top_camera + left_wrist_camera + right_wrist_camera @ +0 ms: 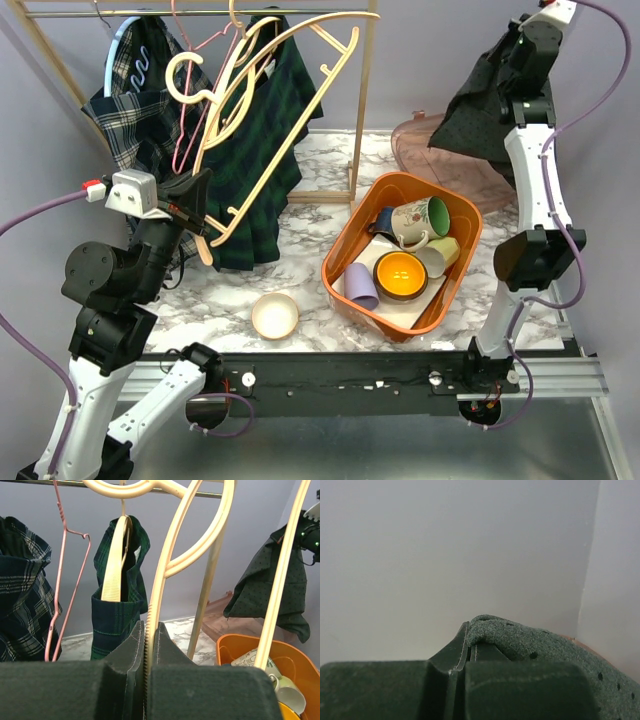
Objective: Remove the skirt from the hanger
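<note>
My left gripper [197,215] is shut on the shoulder arm of a bare cream plastic hanger [328,85], which slants up toward the rail. In the left wrist view the ribbed arm of the hanger [161,575] is pinched between the pads of the left gripper [149,626]. High at the right, my right gripper [522,48] is shut on a dark green dotted skirt [480,110], which hangs free of the hanger. The right wrist view shows the skirt [545,650] folded over the tips of the right gripper [471,641].
A wooden rack [365,100] carries a green plaid garment [255,190] on a second cream hanger, another plaid garment [125,110] and a pink wire hanger [192,110]. An orange bin [345,255] holds mugs. A white bowl [275,315] and a pink basin [425,145] sit nearby.
</note>
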{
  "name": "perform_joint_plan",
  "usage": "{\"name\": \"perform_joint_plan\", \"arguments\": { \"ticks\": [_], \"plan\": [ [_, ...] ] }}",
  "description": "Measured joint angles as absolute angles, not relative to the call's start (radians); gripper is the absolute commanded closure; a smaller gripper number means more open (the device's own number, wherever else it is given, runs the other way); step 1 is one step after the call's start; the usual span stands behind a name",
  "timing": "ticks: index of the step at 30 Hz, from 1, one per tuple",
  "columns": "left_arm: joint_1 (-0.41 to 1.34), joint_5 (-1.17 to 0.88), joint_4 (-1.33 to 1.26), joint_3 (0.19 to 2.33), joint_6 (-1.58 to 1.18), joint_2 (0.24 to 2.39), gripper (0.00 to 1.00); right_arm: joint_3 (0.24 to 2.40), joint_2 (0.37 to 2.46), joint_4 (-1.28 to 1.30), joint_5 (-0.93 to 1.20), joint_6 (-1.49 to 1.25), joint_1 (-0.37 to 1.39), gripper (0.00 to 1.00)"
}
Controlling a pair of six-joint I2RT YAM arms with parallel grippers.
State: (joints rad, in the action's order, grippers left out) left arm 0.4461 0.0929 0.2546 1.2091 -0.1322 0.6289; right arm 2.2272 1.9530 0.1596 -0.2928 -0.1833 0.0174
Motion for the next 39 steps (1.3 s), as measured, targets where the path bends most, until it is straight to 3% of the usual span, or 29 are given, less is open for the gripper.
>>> {"name": "perform_joint_plan", "arguments": {
  "ticks": [16,28,34,38,39],
  "plan": [
    [0.445,0.093,0.250,1.209,-0.132,0.627,1.00,2.282,1.862,0.056,-0.299,-0.138,0.017,0.99],
    [0.444,0.093,0.245,1.202,-0.131,0.619,1.00,2.261,1.957,0.046,-0.269,-0.171,0.001,0.99],
    [0.444,0.093,0.240,1.195,-0.131,0.619,1.00,2.146,1.981,0.038,-0.224,-0.197,-0.031,0.99],
    [0.441,0.093,0.238,1.194,-0.131,0.619,1.00,1.953,1.958,0.003,-0.237,-0.220,-0.046,0.99],
    [0.440,0.093,0.233,1.193,-0.131,0.619,1.00,1.890,1.951,-0.001,-0.236,-0.237,-0.052,0.91]
  ]
}}
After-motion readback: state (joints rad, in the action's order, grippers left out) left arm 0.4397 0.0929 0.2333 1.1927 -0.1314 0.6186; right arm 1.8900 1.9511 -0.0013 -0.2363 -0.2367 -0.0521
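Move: The grey dotted skirt already hangs from the right hand, clear of the hanger. The pink lid it is taken to lies about 45 cm below that hand, some 5 cm farther out and 4 cm to the left. The orange basket stands roughly 22 cm back and 19 cm left of the hand, the rack's right foot about 8 cm back and 32 cm left. From the left hand, the lid lies about 42 cm ahead, 51 cm right and 47 cm below. Up and back first: the right hand lifts the pinched skirt some 10 cm while drawing back about 5 and tipping its fingers upward. Then it reverses in a quick downward and forward sweep of about 22 cm towards the pink lid, fingers tipping down, grip kept shut. The left hand stays put, still gripping the bare hanger. ##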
